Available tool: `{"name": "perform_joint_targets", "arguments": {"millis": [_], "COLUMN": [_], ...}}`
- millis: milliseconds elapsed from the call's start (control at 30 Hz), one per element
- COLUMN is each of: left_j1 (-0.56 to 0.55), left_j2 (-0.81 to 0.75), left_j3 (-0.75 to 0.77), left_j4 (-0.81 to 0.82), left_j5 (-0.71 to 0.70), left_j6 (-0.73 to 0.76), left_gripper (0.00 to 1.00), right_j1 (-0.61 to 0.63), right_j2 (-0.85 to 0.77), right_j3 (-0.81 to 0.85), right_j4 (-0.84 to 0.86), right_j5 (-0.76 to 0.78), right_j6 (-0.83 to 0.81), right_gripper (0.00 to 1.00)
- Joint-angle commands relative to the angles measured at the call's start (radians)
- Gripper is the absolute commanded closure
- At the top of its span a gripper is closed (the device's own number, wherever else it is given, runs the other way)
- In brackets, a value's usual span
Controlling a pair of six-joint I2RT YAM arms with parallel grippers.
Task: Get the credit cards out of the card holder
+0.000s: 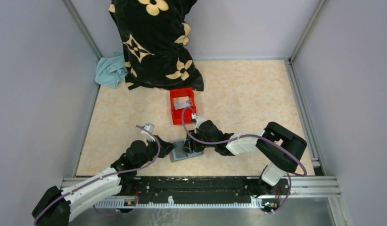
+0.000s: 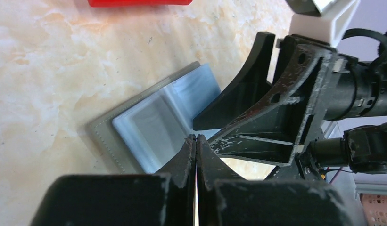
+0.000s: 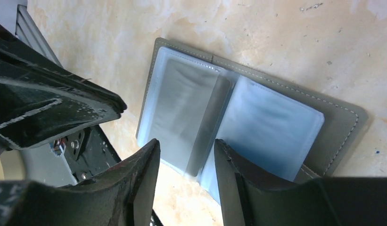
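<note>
The card holder (image 3: 340, 123) lies open on the table, grey outside with blue-grey clear pockets (image 2: 156, 123). A silver-grey credit card (image 3: 184, 106) sits in its left pocket. My right gripper (image 3: 186, 143) hovers open just above that pocket's near edge, gripping nothing. My left gripper (image 2: 196, 138) is shut, its tips hovering near the holder's edge with nothing visible between them. From above, both grippers (image 1: 168, 149) (image 1: 191, 148) meet over the holder (image 1: 178, 156). Another silver-grey card (image 1: 181, 101) lies in the red bin (image 1: 174, 114).
A black blanket with tan flowers (image 1: 153, 42) is heaped at the back, a light-blue cloth (image 1: 110, 70) beside it. The red bin stands just beyond the holder. Grey walls and metal rails (image 1: 302, 117) bound the table.
</note>
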State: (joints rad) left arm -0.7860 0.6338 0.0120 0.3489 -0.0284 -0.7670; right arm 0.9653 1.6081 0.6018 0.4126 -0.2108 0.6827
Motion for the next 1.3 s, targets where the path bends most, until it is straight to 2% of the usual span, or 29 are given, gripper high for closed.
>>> {"name": "perform_joint_targets", "arguments": {"millis": [0, 133, 400, 700, 1000, 1033, 1100, 1167, 1267], "left_j1": [-0.006, -0.006, -0.006, -0.006, -0.006, -0.006, -0.005, -0.005, -0.005], "left_j2": [0.027, 0.133, 0.356, 0.353, 0.365, 0.365, 0.364, 0.351, 0.299], "left_j3": [-0.135, -0.107, -0.109, -0.118, -0.127, -0.127, -0.129, -0.130, -0.131], "left_j4": [-0.044, -0.047, 0.078, 0.101, 0.124, 0.126, 0.127, 0.130, 0.129], "left_j5": [-0.031, -0.065, -0.041, -0.034, -0.025, -0.024, -0.021, -0.017, 0.002], "left_j6": [-0.032, -0.070, -0.089, -0.081, -0.078, -0.078, -0.077, -0.073, -0.057], "left_gripper": [1.00, 1.00, 1.00, 1.00, 1.00, 1.00, 1.00, 1.00, 1.00], "right_j1": [-0.003, -0.003, -0.003, -0.003, -0.005, -0.006, -0.009, -0.012, -0.014], "right_j2": [-0.001, 0.016, 0.032, 0.035, 0.056, 0.052, 0.053, 0.052, 0.012], "right_j3": [-0.001, -0.007, -0.021, -0.049, -0.064, -0.064, -0.065, -0.065, -0.064], "right_j4": [0.042, 0.051, 0.081, 0.183, 0.303, 0.305, 0.299, 0.286, 0.254], "right_j5": [0.009, 0.015, 0.006, -0.060, -0.134, -0.135, -0.133, -0.128, -0.105], "right_j6": [-0.001, -0.005, -0.003, 0.028, 0.065, 0.066, 0.064, 0.061, 0.049], "right_gripper": [0.53, 0.53, 0.53, 0.55, 0.62, 0.65, 0.82, 0.93, 0.98]}}
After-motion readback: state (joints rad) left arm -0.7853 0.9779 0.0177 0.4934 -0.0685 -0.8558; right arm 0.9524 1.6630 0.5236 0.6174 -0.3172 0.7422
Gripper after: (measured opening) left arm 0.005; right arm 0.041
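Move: Between the two grippers the card holder lies open and flat: its middle is roughly 5 cm to the left hand's right, 1 cm back and 6 cm below. The right hand is over the middle, with the holder about 2 cm beneath its half-open fingers. The red tray stands about 17 cm ahead of the left hand and 3 cm to its right. From the right hand it is 18 cm ahead and 1 cm left. Dropping about 5 cm with fingers kept shut and tipping some 10 degrees further down, the left hand brings its tips onto the card holder's left pocket near the outer edge, then stays there. The right hand lingers low by the spine, then draws back about 1.5 cm, turning slightly and closing its half-open fingers almost fully over the left pocket's inner side. ##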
